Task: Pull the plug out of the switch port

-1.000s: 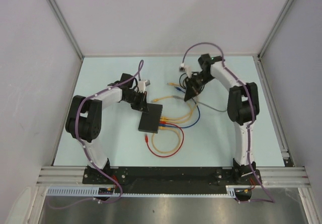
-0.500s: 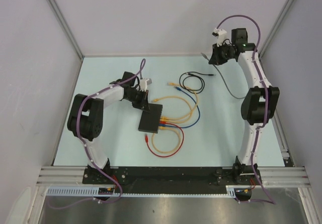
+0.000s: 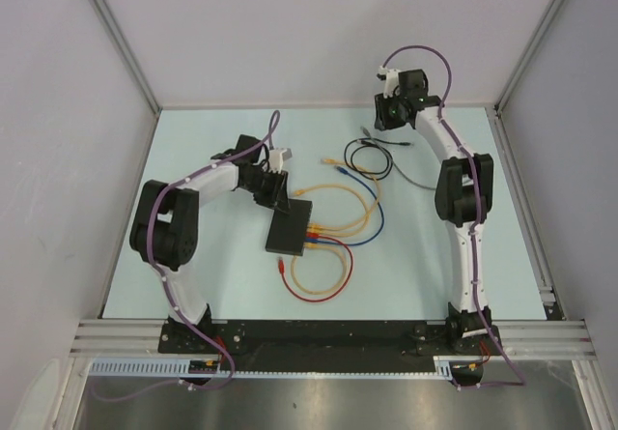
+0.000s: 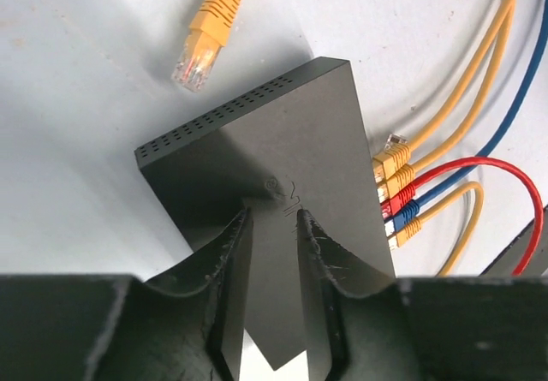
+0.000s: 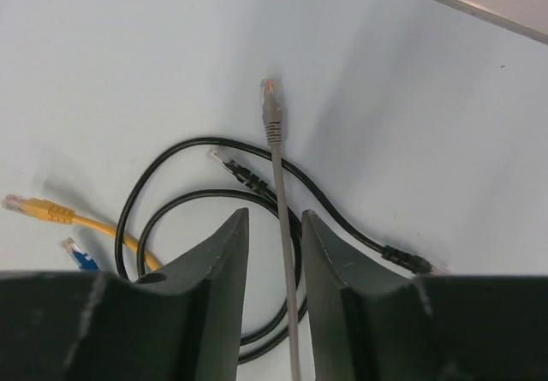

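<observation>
The flat black switch [image 3: 289, 230] [image 4: 291, 141] lies mid-table with yellow, red and blue plugs [image 4: 396, 188] [image 3: 311, 233] seated in its ports. My left gripper [image 3: 276, 189] [image 4: 274, 215] stands over the switch's far corner, jaws slightly apart, nothing between them. A grey plug [image 5: 272, 107] [image 3: 363, 129] lies loose on the table at the back, its cable trailing right. My right gripper [image 3: 388, 113] [image 5: 273, 214] hovers above that cable, open; the cable shows in the gap well below the fingers.
A coiled black cable [image 3: 372, 157] [image 5: 242, 172] lies under the grey one. A loose yellow plug [image 4: 208, 34] rests beyond the switch, and a yellow plug [image 5: 38, 210] beside the coil. Yellow, blue and red cables [image 3: 333, 256] loop right of the switch.
Both grippers have opened. The right arm moved from the table's middle to the back and let go of the grey cable, which now lies on the table. The left arm barely moved.
</observation>
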You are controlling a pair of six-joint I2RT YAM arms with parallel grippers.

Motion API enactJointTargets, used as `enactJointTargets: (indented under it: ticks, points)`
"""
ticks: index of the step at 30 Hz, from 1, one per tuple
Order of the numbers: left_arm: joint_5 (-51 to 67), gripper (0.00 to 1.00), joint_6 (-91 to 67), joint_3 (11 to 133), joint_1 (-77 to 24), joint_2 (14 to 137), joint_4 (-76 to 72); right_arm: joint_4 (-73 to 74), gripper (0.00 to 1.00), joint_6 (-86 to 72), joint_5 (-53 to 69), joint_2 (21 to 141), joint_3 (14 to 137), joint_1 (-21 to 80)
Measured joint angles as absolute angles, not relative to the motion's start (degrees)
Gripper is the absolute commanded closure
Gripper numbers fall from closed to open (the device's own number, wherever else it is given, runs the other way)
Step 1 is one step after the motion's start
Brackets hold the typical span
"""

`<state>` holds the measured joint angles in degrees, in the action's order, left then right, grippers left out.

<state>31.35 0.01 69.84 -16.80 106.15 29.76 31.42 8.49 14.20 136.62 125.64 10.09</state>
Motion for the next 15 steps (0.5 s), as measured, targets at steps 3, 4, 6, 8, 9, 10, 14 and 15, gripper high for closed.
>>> enactJointTargets:
  ticks: [3, 4, 6, 8, 9, 10, 14, 15]
  points:
    - [30.28, 0.61, 0.05, 69.84, -16.82, 105.71, 29.8, 30.68, 0.46, 8.27, 14.26, 136.11, 123.57, 10.28]
    - [29.95, 0.6, 0.05, 69.82, -16.82, 105.45, 29.91, 30.79, 0.4, 8.16, 14.48, 135.74, 122.41, 10.28]
    - [29.36, 0.56, 0.23, 69.82, -16.82, 104.75, 30.11, 31.09, 0.36, 8.16, 15.03, 134.85, 119.94, 10.48]
    - [28.49, 0.53, 0.43, 69.6, -16.82, 103.68, 30.06, 31.09, 0.35, 8.58, 15.0, 133.19, 116.64, 10.92]
    - [27.9, 0.49, 0.47, 69.06, -16.82, 102.8, 29.76, 30.55, 0.34, 8.67, 14.87, 131.24, 113.43, 11.46]
    - [27.35, 0.47, 0.51, 68.51, -16.82, 101.89, 29.71, 30.89, 0.29, 8.64, 15.46, 128.84, 109.89, 12.43]
    - [25.45, 0.31, 1.54, 66.13, -16.82, 97.91, 29.91, 31.46, 0.32, 7.88, 20.75, 121.08, 101.1, 18.28]
    - [24.97, 0.3, 1.98, 65.45, -16.82, 96.82, 30.09, 31.33, 0.36, 7.6, 22.9, 119.48, 99.61, 20.18]
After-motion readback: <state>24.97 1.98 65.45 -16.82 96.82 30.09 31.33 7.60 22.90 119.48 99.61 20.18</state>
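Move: The plugs still in the switch are the right hand's goal: the farthest yellow one lies about 25 cm back and 17 cm left of it, some 8 cm lower. The pulled grey plug lies free about 8 cm ahead and 4 cm left; the loose blue plug is about 5 cm back and 10 cm left, the loose yellow plug 3 cm back and 13 cm left. From the left hand, low over the switch, that port plug is about 3 cm back and 8 cm right. Leaving the freed grey plug behind, the right hand sweeps back some 14 cm and left about 9 cm towards the row of plugs in the switch, dipping about 3 cm at first and then climbing most of that again, while its fingers go on opening wide and the wrist swings about 15 degrees counter-clockwise and tips further down. The left hand rises about 2.5 cm from over the switch and eases 2 cm to the left, its half-open fingers spreading wider. ##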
